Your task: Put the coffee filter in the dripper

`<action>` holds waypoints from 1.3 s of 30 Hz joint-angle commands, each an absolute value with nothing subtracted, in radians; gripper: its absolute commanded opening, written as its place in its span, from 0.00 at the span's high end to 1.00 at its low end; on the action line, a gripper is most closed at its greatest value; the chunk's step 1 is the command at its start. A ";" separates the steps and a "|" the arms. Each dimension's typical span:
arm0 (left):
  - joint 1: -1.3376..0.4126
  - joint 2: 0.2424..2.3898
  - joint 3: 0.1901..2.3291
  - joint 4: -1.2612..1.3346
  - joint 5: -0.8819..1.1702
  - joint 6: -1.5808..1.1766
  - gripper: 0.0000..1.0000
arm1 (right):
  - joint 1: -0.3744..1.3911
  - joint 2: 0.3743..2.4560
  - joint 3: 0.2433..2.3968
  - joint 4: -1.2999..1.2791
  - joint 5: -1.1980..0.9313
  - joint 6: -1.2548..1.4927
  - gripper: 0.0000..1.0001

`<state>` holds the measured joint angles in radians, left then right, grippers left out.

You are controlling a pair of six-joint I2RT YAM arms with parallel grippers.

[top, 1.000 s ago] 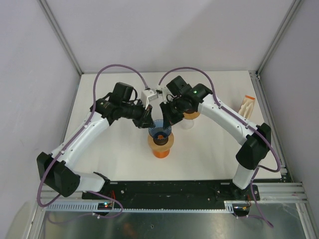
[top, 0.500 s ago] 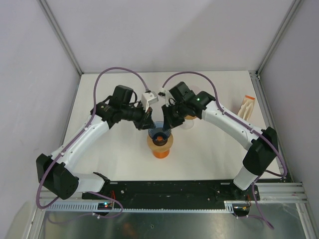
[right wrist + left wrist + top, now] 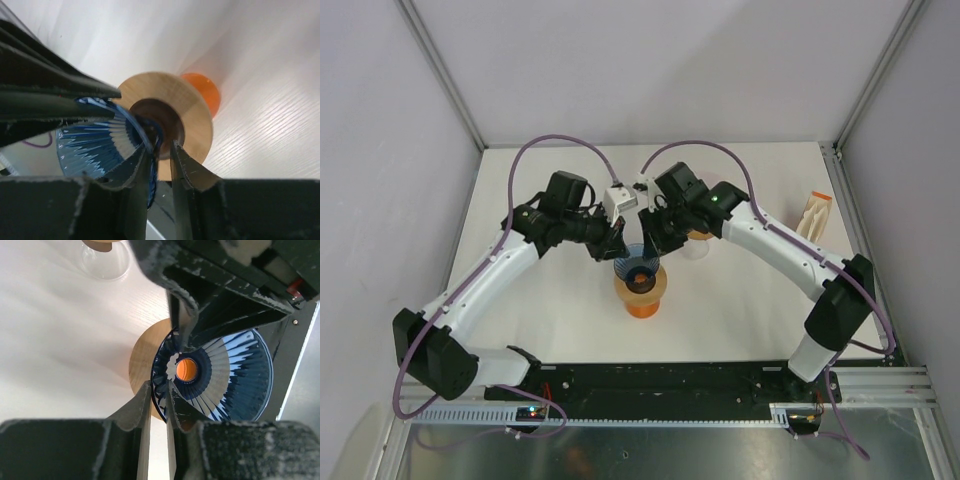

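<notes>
A blue ribbed coffee filter is held at the wooden-collared dripper on an orange cup (image 3: 642,306) at the table's middle. My left gripper (image 3: 159,385) is shut on the filter's rim (image 3: 161,390) from the left. My right gripper (image 3: 161,146) is at the opposite side. Its jaws stand slightly apart, with the blue rim (image 3: 150,145) against one finger and a gap to the other. A beige paper item (image 3: 817,213) lies at the table's right edge, far from both grippers. The filter's inside (image 3: 240,375) shows only its ribs and the orange below.
A clear glass vessel with a wooden collar (image 3: 698,240) stands just right of the dripper, under the right arm, and also shows in the left wrist view (image 3: 105,260). Metal frame posts stand at the table's back corners.
The right gripper's jaws have parted from the filter's rim, and that arm has shifted slightly left. The left gripper keeps its hold.
</notes>
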<state>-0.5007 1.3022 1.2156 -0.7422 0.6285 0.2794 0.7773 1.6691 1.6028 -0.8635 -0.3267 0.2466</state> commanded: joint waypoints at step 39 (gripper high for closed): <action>-0.345 1.283 1.460 -0.751 0.473 0.339 0.00 | 0.383 1.090 1.416 -0.476 -0.013 0.109 0.01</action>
<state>-0.4351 1.3025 1.4433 -0.8276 0.5034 0.3218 0.5240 1.1610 1.5494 -0.6262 -0.1009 0.0864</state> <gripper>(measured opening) 0.995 0.993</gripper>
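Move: The left fingers still pinch the blue dripper's rim; its middle is about 4 cm right, 4 cm back and 3 cm below that hand. From the right hand, the coffee filters stand roughly 38 cm right, 20 cm ahead and 14 cm down. The dripper is some 3 cm left, 4 cm back and 3 cm down, and the clear carafe about 10 cm right, 14 cm ahead and 13 cm down. Both hands open off the dripper's rim: left rises about 7 cm, right some 20 cm, then swings right. ##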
